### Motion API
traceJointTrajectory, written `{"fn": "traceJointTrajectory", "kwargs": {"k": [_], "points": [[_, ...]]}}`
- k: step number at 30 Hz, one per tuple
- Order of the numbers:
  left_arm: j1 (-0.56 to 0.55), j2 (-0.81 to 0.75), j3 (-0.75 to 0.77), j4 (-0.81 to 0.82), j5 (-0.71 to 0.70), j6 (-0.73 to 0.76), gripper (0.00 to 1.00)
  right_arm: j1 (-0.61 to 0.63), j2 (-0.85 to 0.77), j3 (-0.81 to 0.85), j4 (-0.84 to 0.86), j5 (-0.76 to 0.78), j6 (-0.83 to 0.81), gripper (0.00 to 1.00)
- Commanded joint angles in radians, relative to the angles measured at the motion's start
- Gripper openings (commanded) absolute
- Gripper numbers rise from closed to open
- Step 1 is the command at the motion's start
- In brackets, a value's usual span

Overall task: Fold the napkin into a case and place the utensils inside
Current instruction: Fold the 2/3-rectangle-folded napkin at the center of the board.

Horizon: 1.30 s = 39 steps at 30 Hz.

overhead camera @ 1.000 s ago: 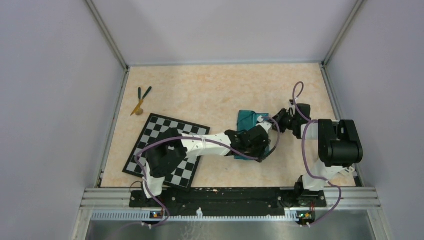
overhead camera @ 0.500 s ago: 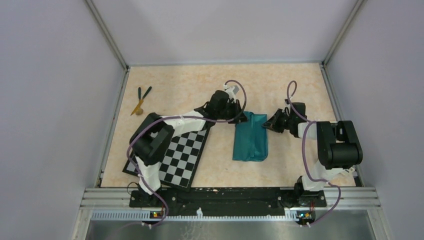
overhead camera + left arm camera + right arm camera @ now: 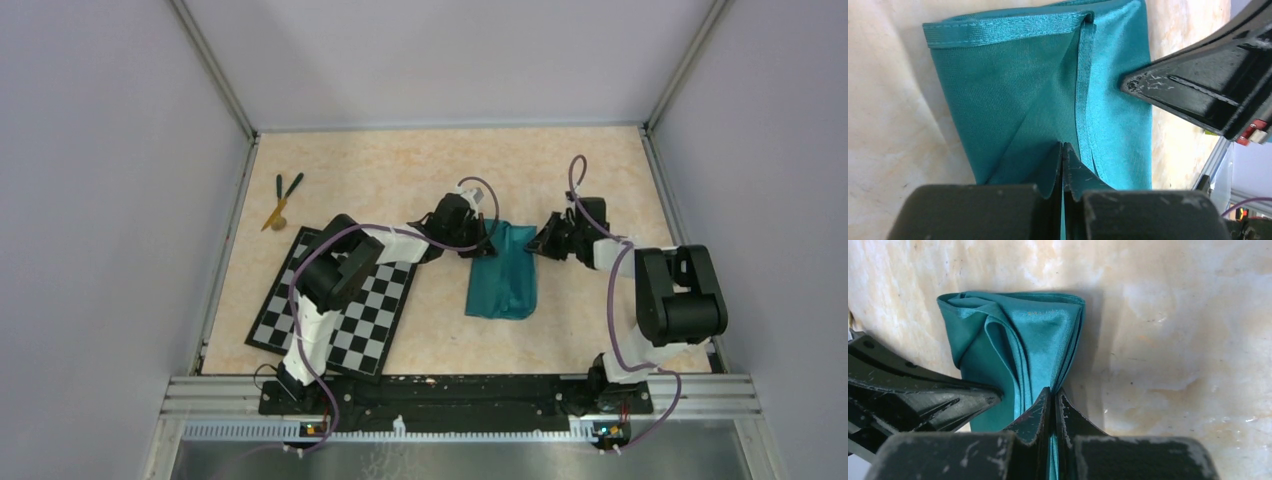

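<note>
The teal napkin (image 3: pixel 502 285) lies folded into a narrow oblong on the table, right of the checkerboard. My left gripper (image 3: pixel 484 244) is shut on its far left corner. In the left wrist view the black jaws (image 3: pixel 1063 148) pinch a fold of the napkin (image 3: pixel 1023 85). My right gripper (image 3: pixel 538 243) is shut on the far right corner; in the right wrist view it (image 3: pixel 1053 393) clamps the layered edge of the napkin (image 3: pixel 1033 335). The utensils (image 3: pixel 281 199), two tan ones with dark green handles, lie far off at the back left.
A black-and-white checkerboard mat (image 3: pixel 340 310) lies at the front left, under the left arm. Grey walls with metal rails close in the table on three sides. Each gripper's fingers show in the other's wrist view (image 3: pixel 1198 90) (image 3: pixel 913 400).
My left arm swung from over the napkin's near end to its far left corner, and its jaws closed on the cloth. My right gripper kept its hold and turned slightly.
</note>
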Motion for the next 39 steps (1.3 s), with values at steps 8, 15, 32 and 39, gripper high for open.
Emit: {"fn": "traceJointTrajectory", "kwargs": {"k": [8, 15, 32, 39], "points": [[0.002, 0.04, -0.01, 0.064, -0.045, -0.011, 0.0, 0.195, -0.094, 0.214, -0.276, 0.333, -0.023, 0.0], [0.001, 0.032, -0.016, 0.084, -0.034, -0.016, 0.0, 0.341, -0.038, 0.304, -0.386, 0.514, 0.089, 0.0], [0.038, -0.215, -0.125, 0.042, 0.067, -0.03, 0.34, 0.384, 0.007, 0.349, -0.424, 0.596, 0.188, 0.0], [0.075, -0.234, -0.211, 0.039, 0.057, -0.055, 0.44, 0.39, 0.018, 0.364, -0.458, 0.624, 0.194, 0.0]]}}
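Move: The right hand still pinches the napkin's right edge, with the left edge, where the fold heads, about 14 cm to its left and level with it. The left fingertips press on the napkin, that left edge some 5 cm to their left. From the left hand, the napkin's far edge is 6 cm ahead and 3 cm right, its near edge 16 cm back and 2 cm right. All of this lies only about 1 cm below the hands. Keep the right gripper shut on the napkin's right edge and swing it up and over to the left about 6 cm, towards the left edge, left side rolling down some 20 degrees, then ease about 1 cm back right and slightly down. Hold the shut left fingers pressed on the napkin meanwhile; late on, lift them clear, up and left, opening to under half. ##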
